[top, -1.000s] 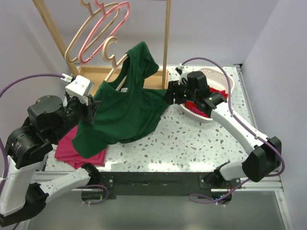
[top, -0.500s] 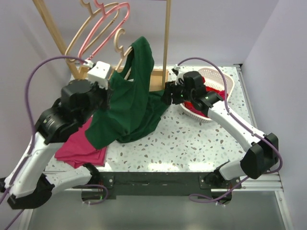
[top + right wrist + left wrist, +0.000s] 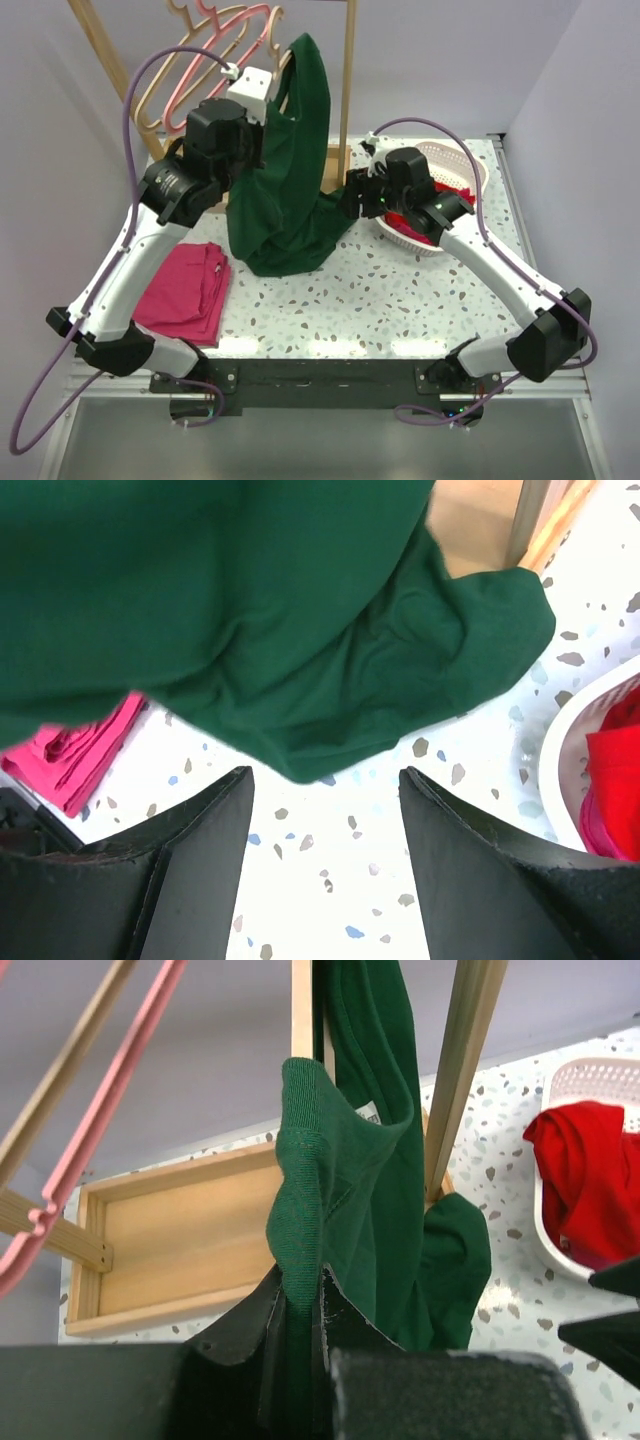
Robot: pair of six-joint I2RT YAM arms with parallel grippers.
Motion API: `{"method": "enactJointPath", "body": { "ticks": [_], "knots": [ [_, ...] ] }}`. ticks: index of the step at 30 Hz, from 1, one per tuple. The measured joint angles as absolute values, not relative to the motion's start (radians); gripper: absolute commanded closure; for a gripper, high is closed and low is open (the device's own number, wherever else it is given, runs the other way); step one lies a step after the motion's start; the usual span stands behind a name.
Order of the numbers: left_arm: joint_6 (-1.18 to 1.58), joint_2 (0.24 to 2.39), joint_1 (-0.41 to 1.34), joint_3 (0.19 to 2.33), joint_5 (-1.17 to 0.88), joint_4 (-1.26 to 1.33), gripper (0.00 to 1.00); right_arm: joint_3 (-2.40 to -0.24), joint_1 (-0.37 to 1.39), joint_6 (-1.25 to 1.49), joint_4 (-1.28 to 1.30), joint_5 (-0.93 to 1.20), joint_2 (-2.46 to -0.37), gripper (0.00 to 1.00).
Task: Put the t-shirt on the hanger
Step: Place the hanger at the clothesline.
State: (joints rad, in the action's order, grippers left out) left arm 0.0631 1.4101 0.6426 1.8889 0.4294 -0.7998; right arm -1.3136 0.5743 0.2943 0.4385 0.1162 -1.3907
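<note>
The dark green t-shirt (image 3: 285,190) hangs in a long bunch, its lower end resting on the table. My left gripper (image 3: 268,92) is raised high by the rack and is shut on a fold of the t-shirt (image 3: 345,1190); the gripper (image 3: 300,1285) pinches the cloth between both fingers. A small white label (image 3: 366,1113) shows in the folds. A pale wood strip, apparently the hanger (image 3: 302,1005), rises out of the cloth; the rest is hidden. My right gripper (image 3: 350,195) is open and empty just right of the shirt's lower part. In its own view the right gripper (image 3: 325,780) stands over bare table before the hem (image 3: 300,630).
A pink hanger (image 3: 235,40) and a beige hanger (image 3: 165,85) hang on the wooden rack, whose post (image 3: 347,90) stands right beside the shirt. A white basket (image 3: 468,165) with a red garment (image 3: 405,220) is at the right. A folded magenta garment (image 3: 185,290) lies at the left.
My left arm has swung back toward the rack and a little to the right, drawing the t-shirt into a vertical hang and uncovering the magenta garment. My right gripper has hardly moved.
</note>
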Motion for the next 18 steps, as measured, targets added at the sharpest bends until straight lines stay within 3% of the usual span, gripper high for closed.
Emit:
{"method": "enactJointPath", "body": {
  "ticks": [18],
  "knots": [
    [0.055,1.628,0.533,2.204,0.288,-0.772,1.0,-1.366,0.578,0.294,0.5,0.095,-1.334,0.37]
  ]
}}
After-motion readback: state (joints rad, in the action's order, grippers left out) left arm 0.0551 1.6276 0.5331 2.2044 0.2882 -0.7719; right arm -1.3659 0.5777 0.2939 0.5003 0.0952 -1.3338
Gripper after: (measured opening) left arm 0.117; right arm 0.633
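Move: The left gripper still pinches the hanger with the green t-shirt on it. The clothesline, just out of view at the top of the rack, lies about 17 cm ahead and 13 cm above that gripper. The pink hanger hangs some 15 cm ahead and 8 cm left; the right post stands about 17 cm ahead and 15 cm right. From the right gripper the clothesline spot is about 18 cm ahead, 15 cm left and 28 cm higher. Bring the left gripper up and forward together towards the clothesline, between the pink hanger and the right post. Rise about 5 cm, tipping the fingers slightly upward, then stop climbing and keep pushing forward, about 6 cm in all, easing slightly right at the end with the pinch kept. Meanwhile raise the half-open, empty right gripper some 3 cm beside the t-shirt. ##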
